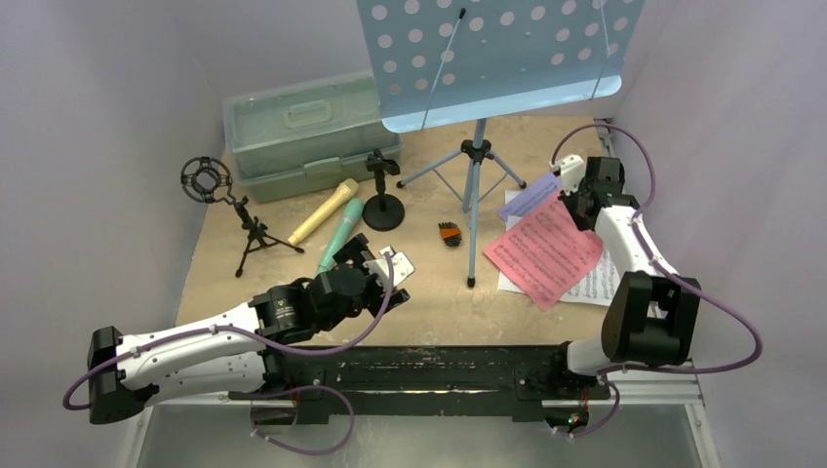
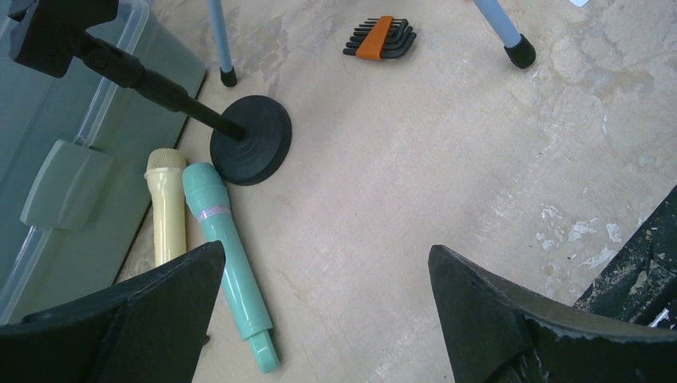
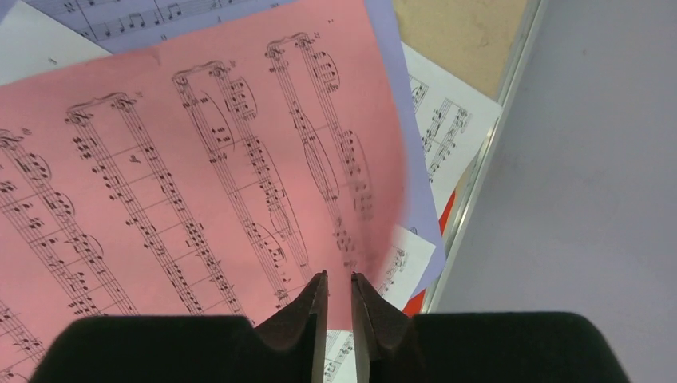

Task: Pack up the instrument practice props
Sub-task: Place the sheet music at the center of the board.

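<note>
A teal microphone (image 1: 339,234) (image 2: 223,255) and a tan one (image 1: 322,212) (image 2: 166,203) lie side by side near the round-base mic holder (image 1: 382,195) (image 2: 251,150). My left gripper (image 1: 382,269) (image 2: 326,255) hovers open just right of the teal handle, holding nothing. The ring-top tripod holder (image 1: 207,179) stands at the left. The light-blue music rack (image 1: 488,58) stands at the back. Red (image 1: 543,252) (image 3: 160,183), purple (image 1: 530,195) (image 3: 403,120) and white (image 1: 595,283) (image 3: 447,128) sheets lie at the right. My right gripper (image 1: 573,205) (image 3: 339,278) has its jaws slightly apart, the red sheet's blurred corner in the gap.
A pale green plastic case (image 1: 293,136) (image 2: 64,159) sits closed at the back left. A set of hex keys with an orange holder (image 1: 449,234) (image 2: 382,38) lies between the rack's legs. The metal table edge (image 3: 479,183) and a grey wall run right beside the sheets.
</note>
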You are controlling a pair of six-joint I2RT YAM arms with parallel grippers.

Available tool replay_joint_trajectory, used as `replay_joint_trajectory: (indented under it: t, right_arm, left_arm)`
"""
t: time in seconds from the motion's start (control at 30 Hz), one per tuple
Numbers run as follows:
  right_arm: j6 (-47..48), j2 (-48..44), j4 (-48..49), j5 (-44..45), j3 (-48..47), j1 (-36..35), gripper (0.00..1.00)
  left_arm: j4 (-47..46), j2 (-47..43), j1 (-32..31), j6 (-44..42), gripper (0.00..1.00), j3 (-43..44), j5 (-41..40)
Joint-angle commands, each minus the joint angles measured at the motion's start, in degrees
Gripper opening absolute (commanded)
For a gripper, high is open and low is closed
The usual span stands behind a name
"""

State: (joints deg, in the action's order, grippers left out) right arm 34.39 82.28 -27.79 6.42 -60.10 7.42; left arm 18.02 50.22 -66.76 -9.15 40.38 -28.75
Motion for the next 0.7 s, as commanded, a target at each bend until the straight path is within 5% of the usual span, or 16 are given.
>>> replay_joint_trajectory:
  t: [0.0, 0.33, 0.67]
  right_arm:
    - [-0.89, 0.89, 4.50, 3.28, 1.82, 0.70, 0.24]
    - [-3.39, -1.76, 6.51, 2.71, 2.73, 1.01, 0.70]
    - [-4.63, -10.37, -2.50, -13.89, 0.94, 0.99, 0.85]
  left_arm:
    - [-1.94, -1.26, 0.32, 0.09, 1.00, -0.21, 0.28]
    - [-1.87, -1.44, 0.49, 0.10, 1.00, -0.21, 0.45]
    - [-2.02, -1.35, 1.23, 0.29, 1.00, -0.13, 1.17]
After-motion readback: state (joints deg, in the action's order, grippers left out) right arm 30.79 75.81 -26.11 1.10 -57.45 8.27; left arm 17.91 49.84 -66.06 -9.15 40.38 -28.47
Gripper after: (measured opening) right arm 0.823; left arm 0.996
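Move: The pink music sheet's right-hand end is at the right fingertips; its middle lies about 10 cm to their left, 3 cm back and 4 cm below. The showing strip of the purple sheet is some 11 cm ahead and 12 cm left of that hand, and the stand's near foot about 11 cm back and 28 cm left. From the left hand, the pink sheet's middle is roughly 12 cm ahead, 42 cm right and 10 cm down. The pink sheet's right-hand end is let go onto the pile: the right fingers, barely parted, open wide while the hand sinks about 2 cm and drifts slightly right. Then the hand lifts some 4 cm and swings about 3 cm left over the sheet, fingertips tipping up a few degrees, coming clear of the paper. ##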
